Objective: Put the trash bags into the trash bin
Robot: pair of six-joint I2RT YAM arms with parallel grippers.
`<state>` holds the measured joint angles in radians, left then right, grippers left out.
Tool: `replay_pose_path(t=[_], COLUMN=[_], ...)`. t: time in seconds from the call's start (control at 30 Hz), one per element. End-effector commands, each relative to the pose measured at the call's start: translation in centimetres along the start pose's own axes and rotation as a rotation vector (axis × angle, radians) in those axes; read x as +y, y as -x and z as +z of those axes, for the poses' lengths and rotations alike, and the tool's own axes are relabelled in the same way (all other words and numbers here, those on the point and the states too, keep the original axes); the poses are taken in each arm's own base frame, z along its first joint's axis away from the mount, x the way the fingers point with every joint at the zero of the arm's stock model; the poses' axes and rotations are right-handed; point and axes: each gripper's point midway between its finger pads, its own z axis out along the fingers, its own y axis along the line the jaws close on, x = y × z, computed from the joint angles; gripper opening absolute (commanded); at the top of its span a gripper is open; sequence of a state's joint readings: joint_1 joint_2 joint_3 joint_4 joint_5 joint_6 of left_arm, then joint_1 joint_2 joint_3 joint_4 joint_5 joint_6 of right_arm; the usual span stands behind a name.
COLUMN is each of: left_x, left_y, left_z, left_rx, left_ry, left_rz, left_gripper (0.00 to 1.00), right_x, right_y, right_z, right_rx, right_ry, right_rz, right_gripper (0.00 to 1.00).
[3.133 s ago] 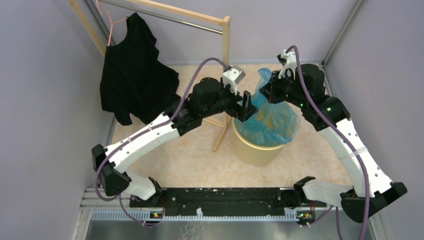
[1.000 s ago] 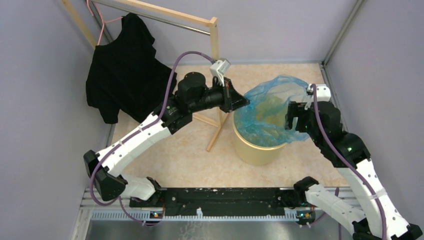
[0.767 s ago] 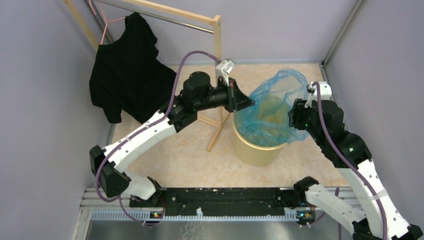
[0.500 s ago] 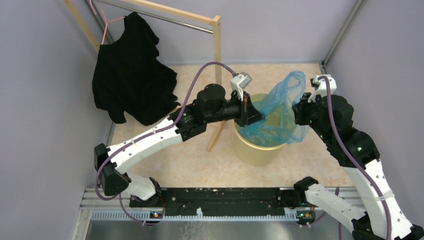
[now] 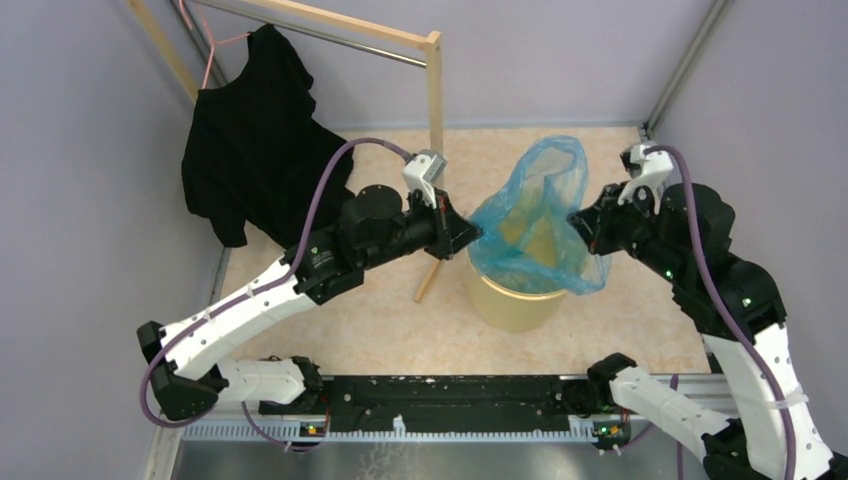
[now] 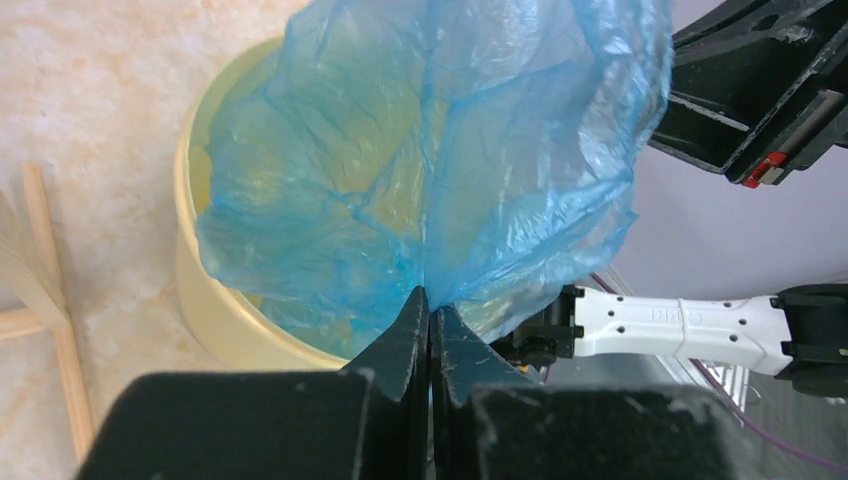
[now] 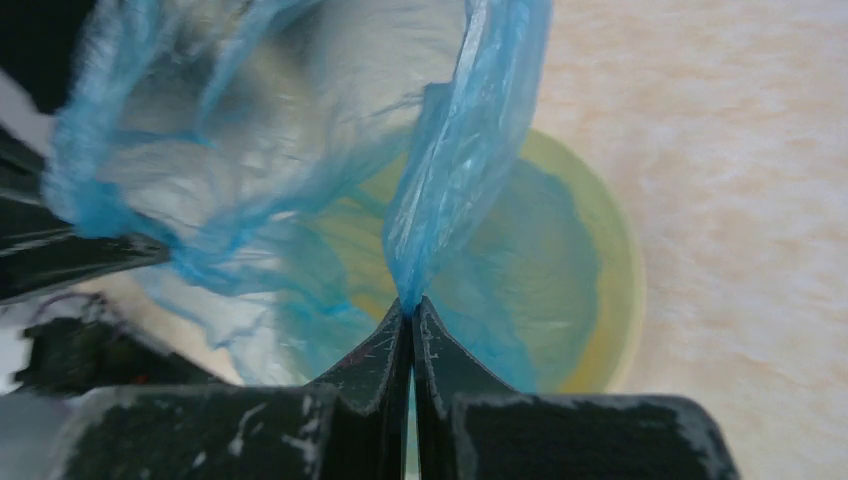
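A thin blue trash bag (image 5: 540,215) hangs stretched open over the round pale yellow trash bin (image 5: 505,305), its lower part inside the bin. My left gripper (image 5: 472,232) is shut on the bag's left edge, seen pinched at the tips in the left wrist view (image 6: 430,296). On the other side, my right gripper (image 5: 577,219) is shut on the bag's right edge (image 7: 410,300). The trash bag (image 6: 440,150) billows up between the two grippers, and the bin's rim (image 7: 625,290) shows below it. The bin's bottom is hidden by plastic.
A wooden clothes rack (image 5: 432,110) stands just left of the bin, its leg (image 5: 428,280) close to my left forearm. A black shirt (image 5: 255,140) hangs from it at the back left. Walls close in on both sides.
My right gripper closed on the bag's right edge and moved up and right. The left gripper pulled back to the left with its edge, spreading the bag's mouth wider.
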<state>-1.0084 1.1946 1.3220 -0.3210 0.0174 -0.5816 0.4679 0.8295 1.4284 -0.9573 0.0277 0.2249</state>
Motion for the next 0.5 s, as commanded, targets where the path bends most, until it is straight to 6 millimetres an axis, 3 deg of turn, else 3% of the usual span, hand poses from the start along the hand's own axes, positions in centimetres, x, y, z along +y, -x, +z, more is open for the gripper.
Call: replay_pose_path(t=[0.0, 0.07, 0.2, 0.33, 0.47], left_x=[-0.5, -0.2, 3.0, 5.4, 6.3], left_y=[-1.3, -1.8, -3.0, -4.2, -5.0], left_z=[0.3, 0.6, 0.7, 0.9, 1.4], left_rx=[0.021, 0.032, 0.021, 0.035, 0.051], left_ry=[-0.051, -0.041, 0.088, 0.171, 0.199], left_rz=[-0.071, -0.078, -0.073, -0.079, -0.070], left_gripper=[0.02, 0.01, 0.02, 0.02, 0.03], right_x=[6.3, 5.9, 4.3, 4.0, 2.7], right_y=[-2.0, -3.9, -7.9, -10.4, -12.3], right_z=[3.2, 4.9, 8.0, 10.6, 12.6], right_rx=[0.106, 0.129, 0.207, 0.284, 0.331], right_ry=[0.331, 0.310, 0.225, 0.129, 0.025], right_rz=[0.166, 0.217, 0.237, 0.166, 0.096], right_gripper=[0.00, 0.00, 0.00, 0.00, 0.00])
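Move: The trash bin, under the half-fitted blue bag, has its middle about 3 cm ahead of the right hand, 6 cm to its left and 24 cm below; from the left hand it is some 6 cm ahead, 14 cm right and 24 cm below. The bag spans between the hands, its middle about 10 cm lower, 3 cm ahead and 8 cm left of the right hand. The foot of the rack post stands about 20 cm ahead of the left hand, 3 cm left and 35 cm down. With shut fingers against the bag, the right hand bears the film down into the bin's mouth, first swinging left over the opening, then plunging, about 15 cm down and 8 cm left overall, its fingers tipping down some 25 degrees. The left hand keeps its pinch on the bag's left edge and sinks about 8 cm beside the near-left rim, its tips dipping slightly. ##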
